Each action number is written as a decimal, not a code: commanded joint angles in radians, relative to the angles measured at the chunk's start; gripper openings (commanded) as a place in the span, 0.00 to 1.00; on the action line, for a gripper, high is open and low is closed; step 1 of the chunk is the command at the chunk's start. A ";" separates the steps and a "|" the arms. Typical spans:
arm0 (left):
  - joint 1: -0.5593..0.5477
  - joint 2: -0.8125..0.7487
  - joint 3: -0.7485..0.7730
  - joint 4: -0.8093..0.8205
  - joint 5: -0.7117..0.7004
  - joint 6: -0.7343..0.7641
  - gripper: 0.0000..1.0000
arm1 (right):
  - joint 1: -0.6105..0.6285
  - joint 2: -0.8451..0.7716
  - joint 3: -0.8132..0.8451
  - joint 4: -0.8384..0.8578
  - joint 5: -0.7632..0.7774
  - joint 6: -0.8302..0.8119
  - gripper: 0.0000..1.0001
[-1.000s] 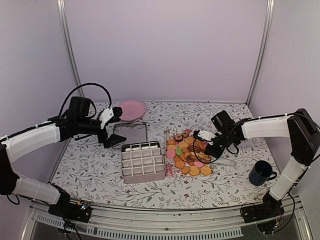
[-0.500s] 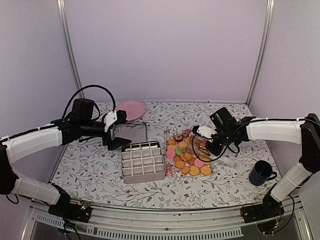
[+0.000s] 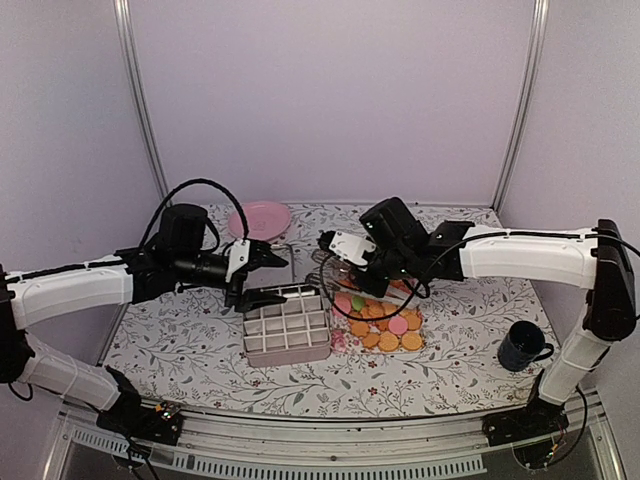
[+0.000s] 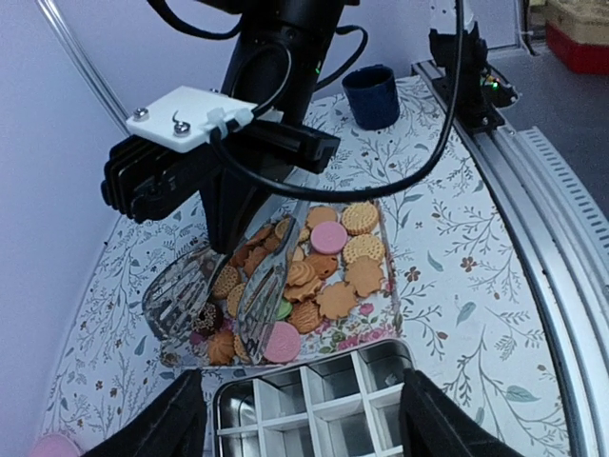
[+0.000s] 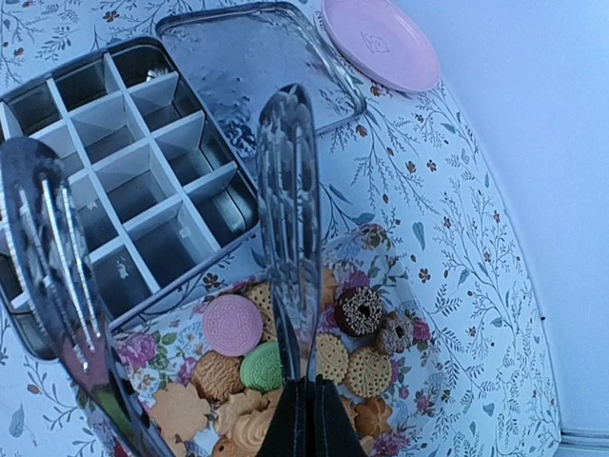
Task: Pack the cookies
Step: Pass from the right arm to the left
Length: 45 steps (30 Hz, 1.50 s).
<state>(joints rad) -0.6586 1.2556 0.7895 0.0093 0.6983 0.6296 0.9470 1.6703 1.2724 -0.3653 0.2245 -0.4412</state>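
Observation:
The cookies (image 3: 385, 325) (image 4: 333, 276) (image 5: 285, 381) lie in a heap on a floral tray: mostly golden, some pink, one green, a few dark. My right gripper (image 3: 345, 262) (image 5: 304, 419) is shut on metal tongs (image 5: 290, 190) (image 4: 266, 295). The two slotted blades stand apart over the tray's left end, and no cookie is between them. My left gripper (image 3: 268, 277) (image 4: 309, 428) is open. One finger stands at each side of the divided metal tin (image 3: 287, 330) (image 4: 314, 409) (image 5: 124, 181), whose cells are empty.
The tin's lid (image 3: 262, 262) (image 5: 257, 71) lies flat behind the tin. A pink plate (image 3: 262, 218) (image 5: 381, 43) sits at the back left. A dark blue mug (image 3: 522, 346) (image 4: 373, 95) stands at the front right. Walls enclose the floral table.
The right arm has swung left, carrying the tongs from the tray's right side to its left end. The left gripper has moved right to the tin and its jaws have narrowed.

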 commanded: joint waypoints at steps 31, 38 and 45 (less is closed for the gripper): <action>-0.030 0.084 0.066 -0.029 -0.120 -0.030 0.22 | 0.134 0.129 0.186 0.090 0.123 -0.067 0.00; -0.030 0.091 0.070 -0.036 -0.121 -0.040 0.22 | 0.142 0.141 0.194 0.084 0.130 -0.077 0.00; -0.030 0.108 0.075 -0.059 -0.153 -0.036 0.04 | 0.142 0.111 0.190 0.129 0.120 -0.072 0.00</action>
<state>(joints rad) -0.6788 1.3479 0.8406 -0.0334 0.5697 0.5941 1.0805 1.8027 1.4334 -0.3012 0.3420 -0.5167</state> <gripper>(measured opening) 0.039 0.015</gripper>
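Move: The free blade of the tongs, which the right hand holds by the other leg, lies about 8 cm to the right of the left hand, some 3 cm ahead and 5 cm below. From the right hand, the left hand's open fingers are about 20 cm to the left, 2 cm ahead and slightly higher. The cookie box lies roughly 17 cm below the left hand, 3 cm back; the cookies lie about 14 cm under the right hand. The left fingers close on the tongs' free blade and pinch it, after the hand eases some 2 cm forward and 2.5 cm down. The right hand, still gripping the other leg, first carries the tongs about 6 cm left towards the left hand, rising a little and tipping its fingers slightly up, then nearly holds them there, creeping another centimetre left. ##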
